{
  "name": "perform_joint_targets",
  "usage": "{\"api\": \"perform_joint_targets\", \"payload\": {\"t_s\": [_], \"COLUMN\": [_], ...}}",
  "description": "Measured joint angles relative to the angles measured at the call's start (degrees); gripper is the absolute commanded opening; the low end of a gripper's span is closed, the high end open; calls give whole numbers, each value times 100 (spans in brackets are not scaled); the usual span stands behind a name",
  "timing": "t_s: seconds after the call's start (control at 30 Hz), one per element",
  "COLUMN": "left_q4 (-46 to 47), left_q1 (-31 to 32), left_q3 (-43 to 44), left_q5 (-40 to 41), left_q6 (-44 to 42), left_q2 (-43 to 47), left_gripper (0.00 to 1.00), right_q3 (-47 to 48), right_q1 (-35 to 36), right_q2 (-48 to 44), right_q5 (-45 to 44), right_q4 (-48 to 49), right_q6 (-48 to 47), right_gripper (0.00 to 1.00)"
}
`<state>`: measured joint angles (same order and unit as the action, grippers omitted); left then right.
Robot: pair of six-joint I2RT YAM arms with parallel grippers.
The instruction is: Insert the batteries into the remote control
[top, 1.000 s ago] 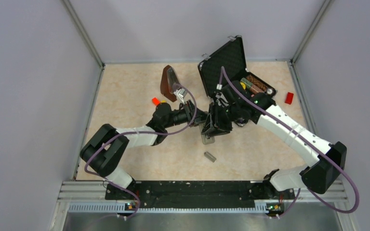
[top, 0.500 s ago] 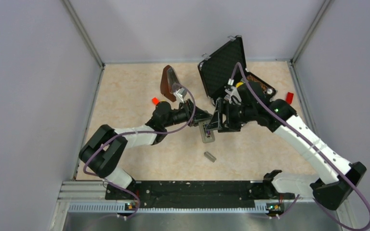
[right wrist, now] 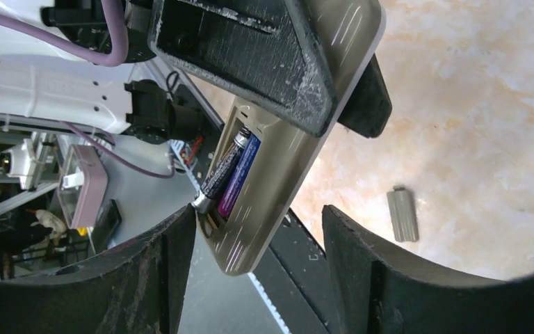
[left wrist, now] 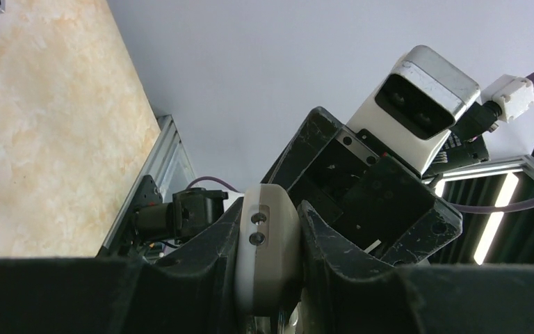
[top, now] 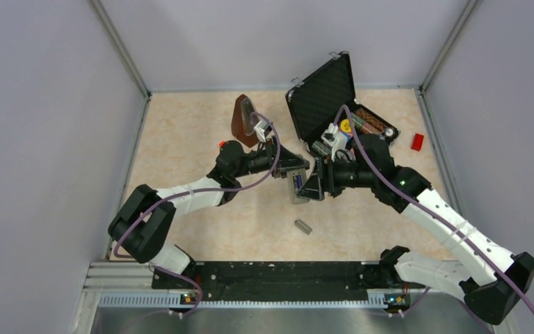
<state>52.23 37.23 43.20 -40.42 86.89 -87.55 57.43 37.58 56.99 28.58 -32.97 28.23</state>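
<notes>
My left gripper (top: pixel 293 174) is shut on the remote control (top: pixel 296 186) and holds it above the table's middle, grey back up. In the left wrist view the remote's rounded end (left wrist: pixel 268 250) is squeezed between both fingers. The right wrist view shows the open compartment with both batteries: the bluish-purple one (right wrist: pixel 238 174) lies in its slot, and the dark grey one (right wrist: pixel 219 172) lies beside it with its metal tip poking out at the end. My right gripper (top: pixel 313 186) is open just right of the remote, its fingers (right wrist: pixel 156 278) either side of the remote's end without gripping.
The small flat grey cover piece (top: pixel 303 226) lies on the table nearer the arms' bases. An open black case (top: pixel 323 97) with items inside stands at the back right. A red block (top: pixel 417 141) lies beside it. A brown object (top: pixel 242 120) stands at the back.
My right gripper has opened and turned beside the remote, its elbow swinging outward. The left gripper has raised the remote slightly toward the back, still shut on it.
</notes>
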Motion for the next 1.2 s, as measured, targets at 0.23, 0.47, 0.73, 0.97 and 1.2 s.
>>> {"api": "perform_joint_targets", "payload": {"t_s": [0.23,0.47,0.73,0.97,1.2], "left_q4": [-50,-101,-153,-236,-389], "left_q1": [-42,-50,-70,-122,-157], "left_q3": [68,74,83,105,105], "left_q5": [-76,-96,-153,-323,-369], "left_q6": [4,-70,-302,-398,-544], "left_q2": [83,83,186,197,236], "left_gripper": [0,0,0,0,0], "right_q3": [-234,-468,-654,-761,-813], "right_q1": [0,-70,-264,-354,-393], "right_q2": [-2,0,20,175,291], "right_q5": [212,382,772,1036,1154], "right_q4": [702,1067,1405,1659,1779], "right_q6": [249,619,1051,1373,1700], "right_gripper": [53,36,28,21,25]}}
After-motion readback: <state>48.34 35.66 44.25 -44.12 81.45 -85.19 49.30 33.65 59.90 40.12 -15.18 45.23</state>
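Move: Just to the left of the right fingers, about 2 cm over and 3 cm ahead at much the same height, lie the batteries in the open back of the remote control. From the right hand the loose battery cover is some 6 cm back and 1 cm right, on the table about 17 cm below; the chip case's middle is roughly 20 cm ahead, 15 cm right and 14 cm below. For the left hand, holding the remote's far end, the batteries are about 5 cm back and 1 cm lower. Closing from wide open, the right hand slides about 2 cm left onto the remote's near end and pinches it through its thickness, one finger on the battery side, the other underneath, while the wrist turns some 15 to 20 degrees, fingertips lifting. The left hand keeps its grip on the far end, giving about 1 cm to the left and tilting slightly. ##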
